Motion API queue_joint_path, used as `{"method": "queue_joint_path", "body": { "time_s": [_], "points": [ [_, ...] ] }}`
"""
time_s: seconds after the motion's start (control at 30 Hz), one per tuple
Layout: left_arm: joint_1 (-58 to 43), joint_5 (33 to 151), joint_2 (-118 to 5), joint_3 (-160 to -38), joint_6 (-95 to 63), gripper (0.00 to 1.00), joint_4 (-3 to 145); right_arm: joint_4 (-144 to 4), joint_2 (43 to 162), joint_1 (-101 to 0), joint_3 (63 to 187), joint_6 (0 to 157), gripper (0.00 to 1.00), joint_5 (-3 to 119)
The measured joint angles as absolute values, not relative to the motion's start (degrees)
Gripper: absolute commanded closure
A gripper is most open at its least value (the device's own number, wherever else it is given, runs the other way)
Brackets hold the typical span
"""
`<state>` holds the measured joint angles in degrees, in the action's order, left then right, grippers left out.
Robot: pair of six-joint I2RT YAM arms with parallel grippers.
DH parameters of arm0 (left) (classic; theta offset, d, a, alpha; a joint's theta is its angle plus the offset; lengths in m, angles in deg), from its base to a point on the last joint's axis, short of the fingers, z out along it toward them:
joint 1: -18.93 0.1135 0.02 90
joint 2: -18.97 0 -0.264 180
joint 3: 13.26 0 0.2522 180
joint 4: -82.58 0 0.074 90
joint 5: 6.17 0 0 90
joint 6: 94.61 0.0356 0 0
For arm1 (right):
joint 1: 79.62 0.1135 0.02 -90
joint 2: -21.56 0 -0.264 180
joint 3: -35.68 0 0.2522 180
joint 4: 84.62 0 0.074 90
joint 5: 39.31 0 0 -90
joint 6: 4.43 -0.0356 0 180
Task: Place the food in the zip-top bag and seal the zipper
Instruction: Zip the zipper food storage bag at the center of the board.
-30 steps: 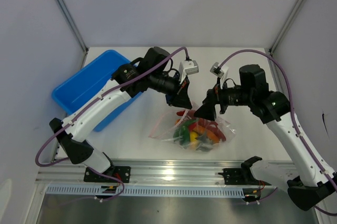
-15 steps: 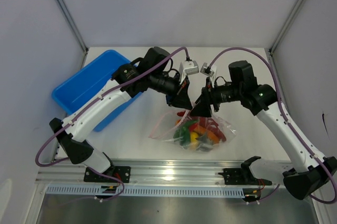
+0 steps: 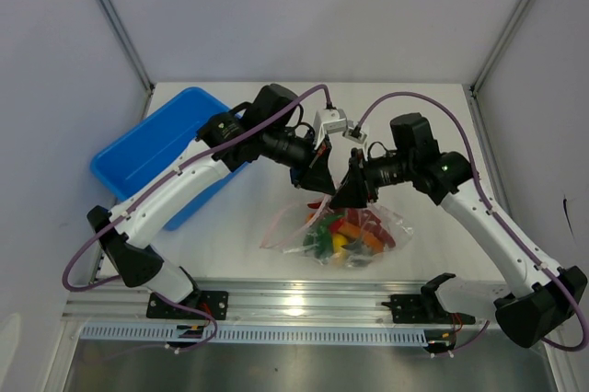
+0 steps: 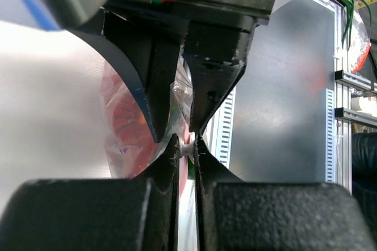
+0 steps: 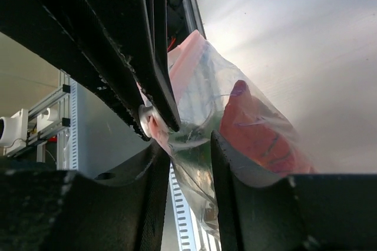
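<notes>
The clear zip-top bag (image 3: 282, 224) lies near the table's front with the food (image 3: 339, 232) inside, red, green, orange and yellow pieces. My left gripper (image 3: 317, 178) is shut on a small white piece of the zipper (image 4: 187, 144) at the bag's top edge. My right gripper (image 3: 348, 194) is right beside it. In the right wrist view its jaws (image 5: 187, 140) straddle the bag's film (image 5: 200, 145) with a gap still showing, and the pink zipper strip (image 5: 187, 50) runs up behind the left gripper's fingers (image 5: 154, 80). A red chilli (image 5: 259, 133) shows through the plastic.
A blue plastic bin (image 3: 147, 148) stands at the back left beside the left arm. The aluminium rail (image 3: 304, 295) runs along the table's front edge just below the bag. White walls close in the back and sides.
My right arm has swung left until its gripper is against the left one, and its jaws have narrowed around the bag's top. The left gripper has kept its hold.
</notes>
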<state>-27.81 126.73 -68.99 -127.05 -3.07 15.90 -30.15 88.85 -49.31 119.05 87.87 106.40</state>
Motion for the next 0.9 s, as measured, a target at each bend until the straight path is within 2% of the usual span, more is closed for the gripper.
{"method": "queue_joint_path", "body": {
  "time_s": [0.1,0.2,0.23,0.43,0.67,0.9],
  "points": [
    [-27.8,127.1,-69.0,-127.0,-3.1,0.99,15.9,-30.9,88.8,-49.3,118.4,87.5,0.75,107.0],
    [-27.8,127.1,-69.0,-126.7,-3.1,0.99,15.9,-31.9,88.5,-49.3,117.6,86.7,0.96,107.8],
    [-27.8,127.1,-69.0,-126.6,-3.1,0.99,16.0,-32.5,88.5,-49.2,117.4,86.0,1.0,108.3],
    [-27.6,126.9,-68.8,-126.1,-3.1,0.93,16.5,-39.4,88.5,-49.2,115.4,77.3,1.0,108.6],
    [-27.0,123.4,-67.1,-124.6,-3.3,0.89,18.8,-46.8,86.4,-49.6,113.0,65.4,1.0,102.9],
    [-27.5,119.1,-66.4,-124.5,-3.6,0.89,19.9,-48.3,82.9,-51.7,113.0,58.5,1.0,96.3]
  ]
}}
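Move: The bag's pink zipper strip, still pinched at the left fingertips, crosses the right hand's half-open fingers: roughly 1 cm left and 1 cm back of the right hand point, at its height, and 1 cm to the right of the left hand. The food in the bag lies some 18 cm below the right hand, 4 cm ahead and 5 cm right. The strip's loose end hangs about 15 cm left and 12 cm below, level fore and aft. The zipper strip is nipped shut between the right fingers, which close fully right beside the left fingertips after easing about 1 cm left and slightly back. The right hand then carries its pinch some 4 cm forward and 3 cm up, turning about 20 degrees clockwise, while the left keeps its pinch and follows some 2 cm forward. ##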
